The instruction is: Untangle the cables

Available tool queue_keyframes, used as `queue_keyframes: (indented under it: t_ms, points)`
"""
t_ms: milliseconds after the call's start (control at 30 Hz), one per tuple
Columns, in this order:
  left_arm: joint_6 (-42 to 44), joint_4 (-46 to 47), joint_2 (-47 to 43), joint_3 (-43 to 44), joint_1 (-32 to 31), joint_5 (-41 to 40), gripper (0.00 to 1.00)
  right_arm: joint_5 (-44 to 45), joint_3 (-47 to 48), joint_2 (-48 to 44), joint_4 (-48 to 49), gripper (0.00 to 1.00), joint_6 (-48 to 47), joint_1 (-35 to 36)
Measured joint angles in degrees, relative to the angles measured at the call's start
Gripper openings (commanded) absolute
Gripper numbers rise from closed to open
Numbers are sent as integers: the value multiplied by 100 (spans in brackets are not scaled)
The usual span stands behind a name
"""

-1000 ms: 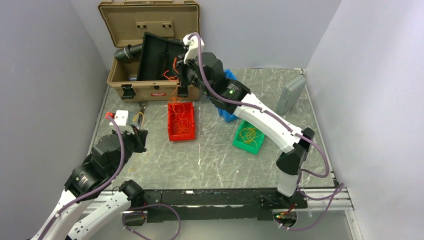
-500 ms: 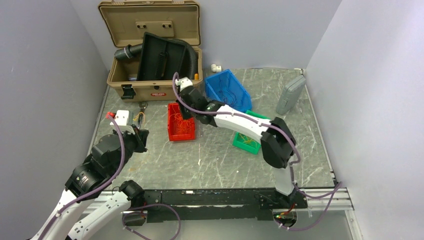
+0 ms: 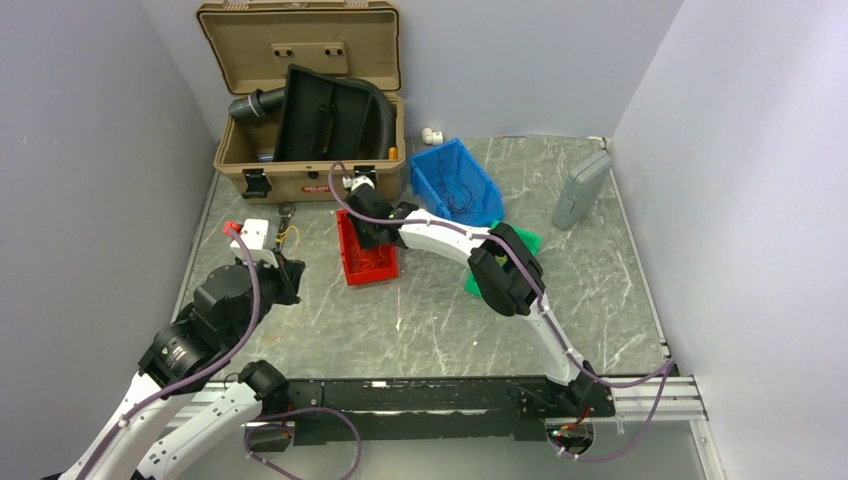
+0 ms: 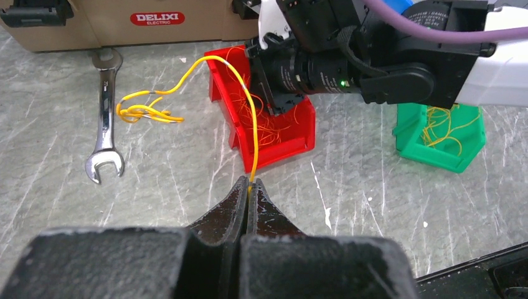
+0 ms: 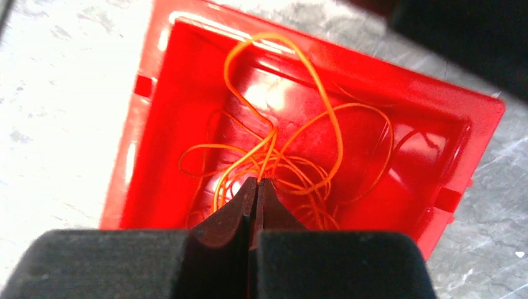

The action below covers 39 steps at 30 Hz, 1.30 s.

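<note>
My left gripper (image 4: pixel 251 185) is shut on the end of a thin yellow wire (image 4: pixel 248 99). The wire arcs up and back down to a small yellow tangle (image 4: pixel 144 112) hanging above the table near a wrench (image 4: pixel 104 118). In the top view the left gripper (image 3: pixel 287 268) sits left of the red bin (image 3: pixel 352 268). My right gripper (image 5: pixel 257 181) is shut on an orange strand of the orange wire tangle (image 5: pixel 292 163) inside the red bin (image 5: pixel 162 106). In the top view the right gripper (image 3: pixel 368 234) is down in that bin.
A green bin (image 4: pixel 442 156) holds yellow wires. A blue bin (image 3: pixel 455 180) stands behind it. An open tan case (image 3: pixel 300 150) with a black hose and tray is at the back left. A grey box (image 3: pixel 580 188) lies at the back right.
My right arm came down from in front of the tan case with orange wire and now sits in the red bin, which has turned slightly. My left arm shifted a little.
</note>
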Motion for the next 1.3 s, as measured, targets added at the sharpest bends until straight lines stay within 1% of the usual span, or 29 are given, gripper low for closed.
queue_keyframes:
  t_ms: [33, 100, 133, 167, 267, 400, 500, 600, 667, 733, 933, 1067, 1100, 1133, 1200, 1267, 1300]
  points:
    - [0, 2, 11, -2, 0, 15, 0, -4, 50, 0, -24, 8, -9, 0]
    - [0, 15, 31, -4, 0, 52, 0, -13, 179, 0, -48, 34, -44, 2]
    - [0, 20, 37, -4, 0, 59, 0, -20, 227, -2, -61, 43, -37, 2]
    - [0, 26, 46, -4, 0, 87, 0, -39, 291, -9, -103, 47, -68, 2]
    - [0, 48, 79, -4, 0, 125, 0, -87, 350, -122, -208, 54, -142, 4]
    - [0, 133, 221, -7, 0, 264, 0, -70, 317, -516, -407, 67, -160, 4]
    - [-2, 195, 376, -7, 0, 407, 0, 35, 63, -1130, -496, 76, -160, 4]
    - [2, 352, 516, -11, 0, 605, 0, 90, -688, -2144, -385, 88, -157, 4]
    - [9, 490, 570, -11, 0, 758, 0, 114, -1110, -2656, -275, 92, -151, 4]
    - [0, 673, 640, -24, 0, 953, 0, 177, -1744, -3346, -162, 94, -138, 4]
    - [-245, 1587, 1045, -391, 0, 1735, 0, 378, -3316, -5047, -92, 94, 7, 2]
    - [-555, 2435, 1587, -822, -13, 2450, 1, 514, -4253, -6122, -157, 94, 184, 2]
    - [-627, 2616, 1764, -896, -31, 2592, 7, 531, -4400, -6314, -186, 94, 223, 2]
    - [-684, 2791, 1958, -953, -66, 2723, 19, 568, -4572, -6544, -232, 94, 273, 2]
    - [-789, 3049, 2326, -986, -179, 2920, 58, 623, -4854, -6966, -343, 95, 367, 2]
    - [-833, 3235, 2566, -977, -308, 3016, 82, 636, -5056, -7322, -474, 97, 466, 0]
    - [-857, 3252, 2671, -944, -385, 3025, 90, 634, -5125, -7455, -533, 99, 509, -2]
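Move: The orange cable is in the right hand's shut fingers, about 2 cm above the middle of the red box. From that hand the blue box stands some 16 cm ahead and 21 cm to the right, the green box 5 cm back and 31 cm to the right. The left hand holds the yellow cable, with bare table for it about 17 cm to the right, 4 cm ahead and 25 cm below; the red box lies 16 cm ahead and 10 cm right of that hand, the green box 12 cm ahead and 40 cm right. The orange cable is let go in the red box as the right fingers open wide; that hand lifts about 18 cm, then swings back and some 20 cm to the right, out towards the green box. The yellow cable is carried by the left hand about 17 cm to the right past the red box's near side, slowly, then faster while sinking 6 cm and turning some 30 degrees clockwise, and is released as those fingers open at the end. ##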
